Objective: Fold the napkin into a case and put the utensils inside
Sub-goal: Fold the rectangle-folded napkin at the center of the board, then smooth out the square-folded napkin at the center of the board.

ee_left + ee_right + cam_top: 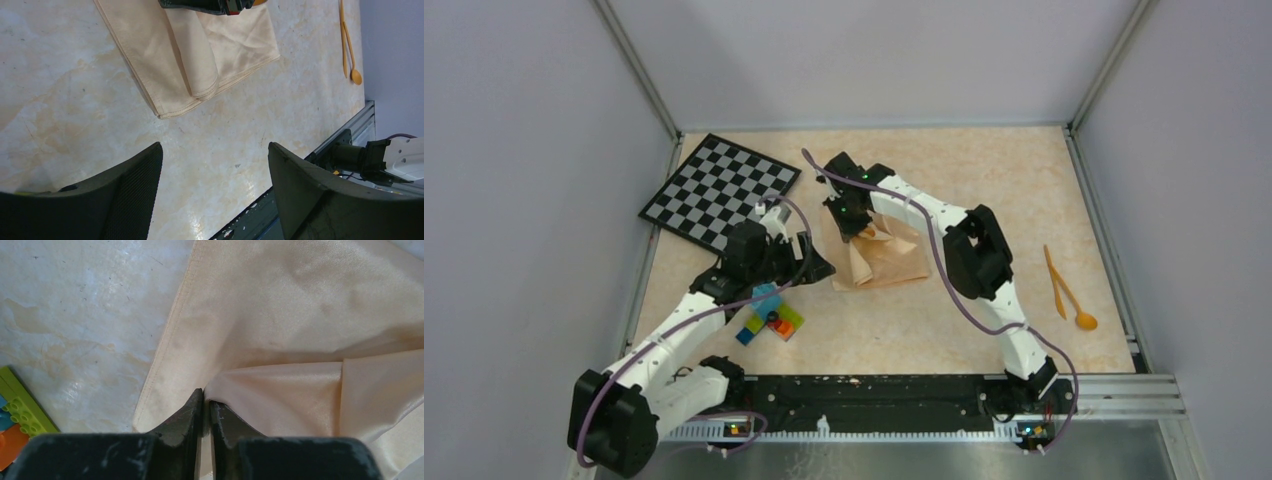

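The peach napkin [886, 258] lies partly folded on the table's middle, one layer doubled over and rumpled. My right gripper [856, 232] reaches down onto its far left part. In the right wrist view the right gripper [206, 401] is shut on a raised fold of the napkin [280, 315]. My left gripper [816, 264] hovers just left of the cloth, open and empty. From the left wrist, the left gripper [215, 155] stands over bare table below the napkin [200, 55]. The orange-yellow utensils [1066, 290] lie together at the right, and show in the left wrist view as utensils [348, 45].
A black-and-white checkered board [719, 188] sits at the far left. A cluster of coloured toy bricks [769, 315] lies beside the left arm, near the napkin's near-left corner; the bricks [20, 415] also show at the right wrist view's left edge. Walls enclose the table.
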Robot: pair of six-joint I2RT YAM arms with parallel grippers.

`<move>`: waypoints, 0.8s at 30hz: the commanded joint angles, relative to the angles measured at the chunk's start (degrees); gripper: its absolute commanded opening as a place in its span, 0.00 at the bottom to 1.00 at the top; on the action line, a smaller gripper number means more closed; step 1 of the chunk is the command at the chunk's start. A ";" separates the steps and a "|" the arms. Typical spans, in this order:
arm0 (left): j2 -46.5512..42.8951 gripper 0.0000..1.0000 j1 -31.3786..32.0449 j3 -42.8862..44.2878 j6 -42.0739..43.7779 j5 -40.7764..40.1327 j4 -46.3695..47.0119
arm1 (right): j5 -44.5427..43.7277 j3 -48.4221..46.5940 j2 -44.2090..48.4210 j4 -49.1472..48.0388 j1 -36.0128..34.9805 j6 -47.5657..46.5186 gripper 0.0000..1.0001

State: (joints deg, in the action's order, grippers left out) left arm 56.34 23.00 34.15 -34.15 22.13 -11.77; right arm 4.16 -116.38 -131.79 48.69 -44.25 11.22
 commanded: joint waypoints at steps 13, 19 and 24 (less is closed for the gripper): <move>-2.94 0.83 -0.24 4.18 2.24 -3.40 -1.75 | 13.76 -1.70 8.77 -5.76 0.91 10.42 0.78; -2.90 0.83 -0.28 4.97 2.25 -3.11 -1.83 | 13.66 11.50 22.11 -9.39 1.64 10.51 0.82; -3.13 0.84 -0.33 6.04 2.50 -2.94 -1.93 | 17.09 36.14 33.86 -27.29 10.79 19.09 0.84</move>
State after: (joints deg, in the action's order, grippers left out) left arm 54.46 22.96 37.26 -32.82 19.55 -14.72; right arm 17.87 -94.39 -105.32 35.24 -41.21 22.90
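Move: The napkin's flap edge is already pinched in the right fingers, low over the cloth; the napkin's middle lies about 5 cm to that hand's right, level with it ahead, and some 2 cm below. The toy blocks are roughly 15 cm left and 13 cm back, the chessboard about 27 cm left and 9 cm farther out. From the left hand the napkin's middle is some 10 cm ahead, 11 cm right and 11 cm below. The napkin's flap is let go: the right fingers spread wide low over the cloth while the hand drifts about 3 cm left, then it climbs clear of the napkin, some 12 cm up in all, drawing back towards the base and swinging right again late, its left side rolling up. The open left hand eases up a little, touching nothing. ##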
